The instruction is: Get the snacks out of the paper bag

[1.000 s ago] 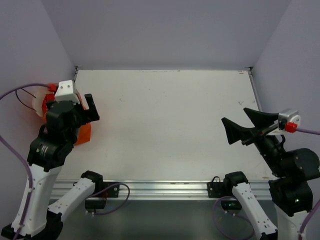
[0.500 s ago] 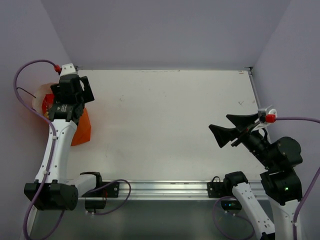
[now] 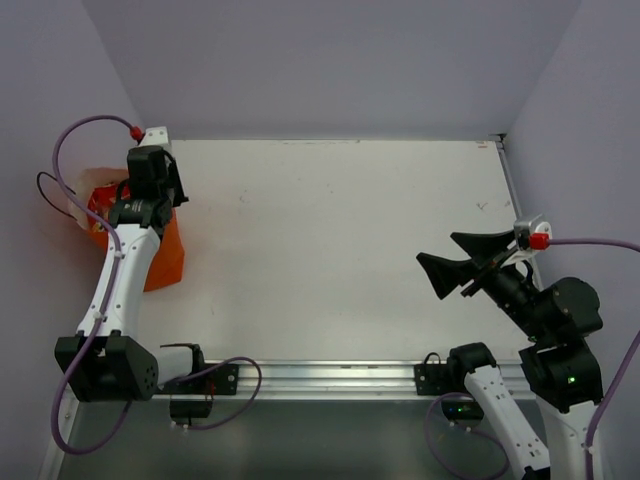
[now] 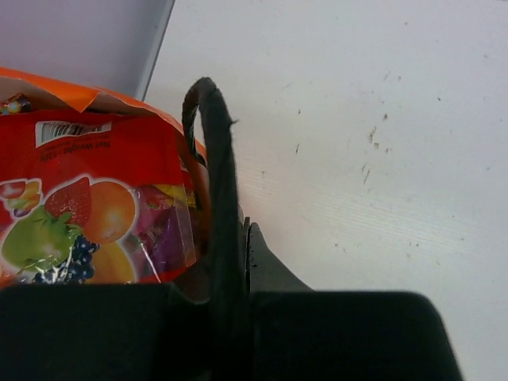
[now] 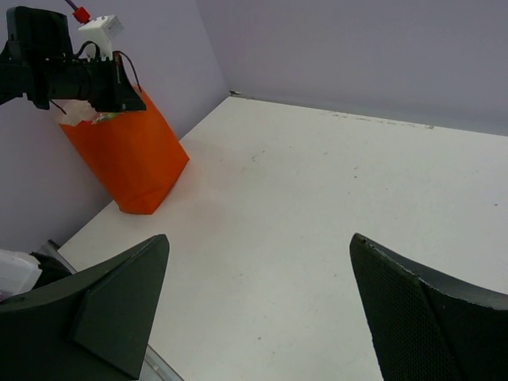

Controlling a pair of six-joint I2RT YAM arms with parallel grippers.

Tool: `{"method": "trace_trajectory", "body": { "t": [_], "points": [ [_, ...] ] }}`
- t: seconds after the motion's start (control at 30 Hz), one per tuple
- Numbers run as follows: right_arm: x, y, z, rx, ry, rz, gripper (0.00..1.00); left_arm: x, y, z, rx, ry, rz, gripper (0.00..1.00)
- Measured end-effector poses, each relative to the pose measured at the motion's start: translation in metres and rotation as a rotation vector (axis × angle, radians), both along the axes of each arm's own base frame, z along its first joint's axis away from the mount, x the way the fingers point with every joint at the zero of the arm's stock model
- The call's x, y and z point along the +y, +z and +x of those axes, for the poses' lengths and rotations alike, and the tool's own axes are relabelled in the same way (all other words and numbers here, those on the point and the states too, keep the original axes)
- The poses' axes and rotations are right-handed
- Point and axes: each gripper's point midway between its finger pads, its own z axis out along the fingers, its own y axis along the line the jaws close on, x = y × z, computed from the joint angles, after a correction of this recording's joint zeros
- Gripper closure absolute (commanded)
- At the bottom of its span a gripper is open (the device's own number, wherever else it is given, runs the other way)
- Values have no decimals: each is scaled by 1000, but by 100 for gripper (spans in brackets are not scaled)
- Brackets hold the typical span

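Note:
The orange paper bag [image 3: 165, 255] stands at the table's left edge; it also shows in the right wrist view as an upright paper bag [image 5: 131, 151]. Inside its mouth lies a red snack packet [image 4: 95, 206] with fruit print, which the top view shows as a red patch [image 3: 100, 205]. My left gripper [image 4: 238, 230] is shut on the bag's right rim, one finger inside and one outside. In the top view, the left gripper [image 3: 150, 200] sits over the bag's top. My right gripper [image 3: 440, 252] hangs open above the table's right side, nothing between its fingers [image 5: 119, 309].
A purple wall rises just left of the bag, and the bag's thin dark cord handle [image 3: 48, 190] loops out there. The left arm's purple cable [image 3: 75, 135] arcs above the bag. A metal rail [image 3: 330, 378] runs along the table's near edge.
My left arm reached back over the bag and its gripper closed on the bag's rim. The right gripper shifted slightly left early on, then held still, open.

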Motion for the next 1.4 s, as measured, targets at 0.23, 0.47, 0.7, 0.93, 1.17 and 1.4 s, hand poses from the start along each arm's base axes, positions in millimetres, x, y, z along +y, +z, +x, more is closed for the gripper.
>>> {"method": "trace_trajectory", "body": {
  "t": [0.23,0.47,0.7,0.93,1.17,1.4],
  "points": [
    [0,-1,0,1,0,0,1,-67,-13,0,53,-203,-12,100],
    [0,-1,1,2,-2,-1,1,-196,-12,-28,78,-558,-46,100],
    [-1,-1,2,7,-10,-2,1,-296,3,-68,67,-803,-91,100],
    [-4,-4,6,20,-31,-5,1,-342,4,-88,76,-882,-122,63],
    [-4,-7,6,31,-35,-9,1,-340,35,-83,43,-843,-159,0],
    [-5,-8,7,33,-36,-21,1,-327,125,-86,-110,-816,-221,0]
  ]
}}
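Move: The left fingers already grip the paper bag's near-right handle. The clear table spot the bag is taken to lies about 26 cm to the right, 3 cm back and 22 cm below them. The bag's middle is some 12 cm to their left, level fore and aft, 12 cm down, with the red snack packet in its mouth about 12 cm left, 1 cm back, 5 cm down. From the right hand the bag is roughly 70 cm left, 20 cm ahead and 26 cm below. Rightward and somewhat back, at nearly constant height, the left hand takes the paper bag by its handle about 34 cm across the table, turning some 50 degrees clockwise as it goes. There it stops, opens wide to let go of the handle, and rises about 12 cm straight up over the bag's edge, fingers levelling out a little. ##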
